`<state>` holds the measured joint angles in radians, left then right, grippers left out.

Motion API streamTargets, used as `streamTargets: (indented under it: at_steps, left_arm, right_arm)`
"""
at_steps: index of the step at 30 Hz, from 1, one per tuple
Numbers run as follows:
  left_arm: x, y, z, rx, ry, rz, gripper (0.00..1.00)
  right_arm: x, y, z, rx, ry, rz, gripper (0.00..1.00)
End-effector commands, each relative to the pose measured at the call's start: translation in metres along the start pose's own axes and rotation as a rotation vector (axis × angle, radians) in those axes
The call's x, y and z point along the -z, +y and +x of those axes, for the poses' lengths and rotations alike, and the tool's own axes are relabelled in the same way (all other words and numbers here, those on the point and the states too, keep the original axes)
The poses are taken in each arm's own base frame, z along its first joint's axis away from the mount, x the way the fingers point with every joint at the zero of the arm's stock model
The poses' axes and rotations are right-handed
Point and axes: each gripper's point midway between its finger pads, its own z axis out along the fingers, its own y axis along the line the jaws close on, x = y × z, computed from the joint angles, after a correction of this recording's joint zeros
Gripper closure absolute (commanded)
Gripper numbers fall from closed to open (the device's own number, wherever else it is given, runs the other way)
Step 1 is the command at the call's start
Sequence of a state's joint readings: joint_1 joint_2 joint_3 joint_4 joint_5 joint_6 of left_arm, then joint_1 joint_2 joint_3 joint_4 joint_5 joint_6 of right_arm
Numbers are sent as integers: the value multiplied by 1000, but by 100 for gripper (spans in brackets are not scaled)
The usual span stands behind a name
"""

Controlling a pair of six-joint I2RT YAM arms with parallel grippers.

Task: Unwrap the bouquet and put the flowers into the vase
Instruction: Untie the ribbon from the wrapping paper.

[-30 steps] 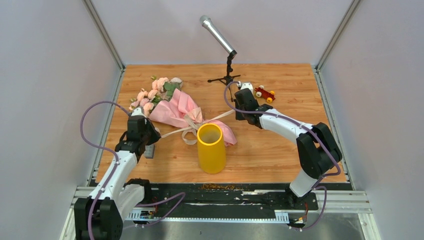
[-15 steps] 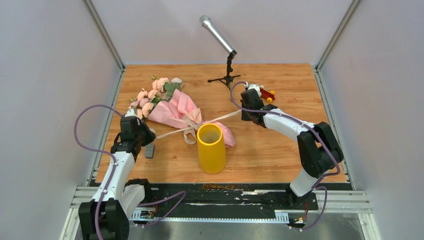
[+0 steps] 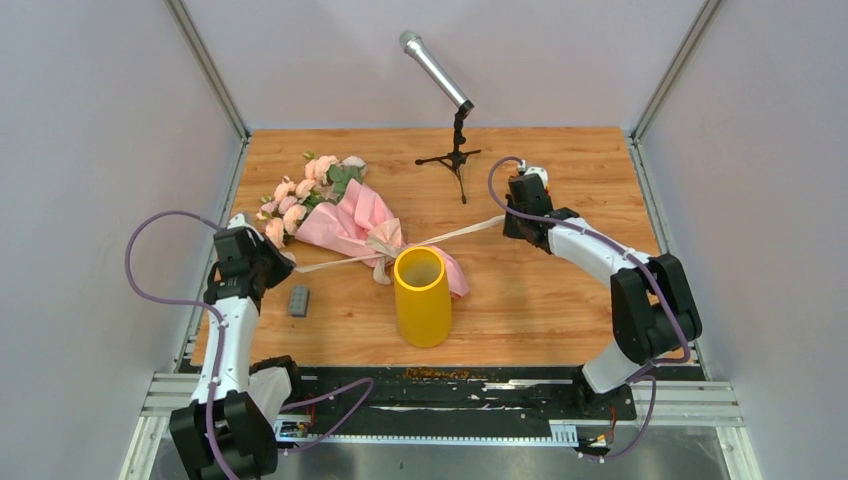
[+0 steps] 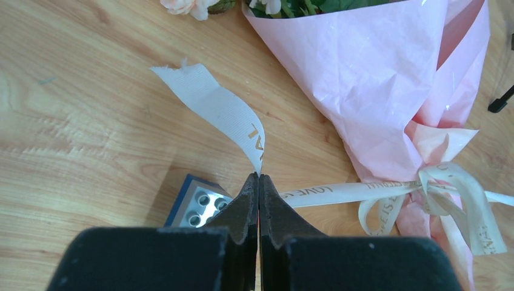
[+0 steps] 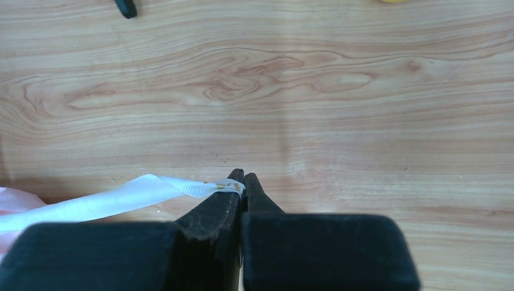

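The bouquet (image 3: 352,215) lies on the wooden table with its pink paper (image 4: 376,79) still round the stems. The flowers (image 3: 305,185) show at its far left end. A beige ribbon (image 4: 339,193) is tied at its waist in a knot (image 3: 385,245). My left gripper (image 3: 275,262) is shut on one ribbon tail (image 4: 259,176), whose frayed end (image 4: 206,97) curls up past the fingertips. My right gripper (image 3: 507,218) is shut on the other tail (image 5: 243,176), and this white band (image 5: 121,197) runs off to the left. The yellow vase (image 3: 421,295) stands upright in front of the bouquet.
A small grey studded block (image 3: 298,300) lies by the left gripper and shows under its fingers (image 4: 200,203). A microphone (image 3: 435,68) on a tripod stand (image 3: 455,160) stands at the back. White walls close in both sides of the table.
Both arms have drawn apart, the left one leftward and the right one rightward, each with its ribbon tail. The ribbon now runs straighter and the loops at the knot are smaller.
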<state>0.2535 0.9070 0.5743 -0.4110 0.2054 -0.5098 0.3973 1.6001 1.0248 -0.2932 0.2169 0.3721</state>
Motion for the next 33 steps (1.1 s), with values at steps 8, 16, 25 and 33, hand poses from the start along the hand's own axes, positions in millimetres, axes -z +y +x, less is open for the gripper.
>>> streamTargets:
  at_steps: [8,16,25,33]
  left_arm:
    - [19,13,-35,-16,-59,-35,100]
    - [37,40,-55,-10,-114,-136,100]
    - [57,38,-89,43,-270,-175,100]
    - [73,30,-106,71,-334,-150,100]
  right_arm:
    - [4,-27,-8,-88,-24,14,100]
    - [12,-42,-13,-116,-45,26,100]
    - [27,-66,-21,-167,-63,19,100]
    - [42,-86,-26,-214,-94,16,100]
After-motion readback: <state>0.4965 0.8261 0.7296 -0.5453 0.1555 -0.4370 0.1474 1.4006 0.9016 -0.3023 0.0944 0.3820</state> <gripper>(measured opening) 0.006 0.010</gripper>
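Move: Each hand already pinches one ribbon end. The bow's knot at the paper's waist lies about 20 cm right of the left hand, 6 cm ahead and 5 below; from the right hand it is some 26 cm left, 5 back and 3 lower. From the left hand, the grey brick is about 7 cm back and 9 lower, straight behind. From the right hand, the vase stands 18 cm left and 20 back, the toy car 7 right and 10 ahead. Both hands keep their pinch on the ribbon ends and draw them apart, away from the knot. The left goes about 7 cm left and, mostly late, 6 cm up, turning some 10 degrees counter-clockwise; the right travels 8 cm right, dipping slightly before rising to about 2 cm above its start, and turns some 10 degrees clockwise. ##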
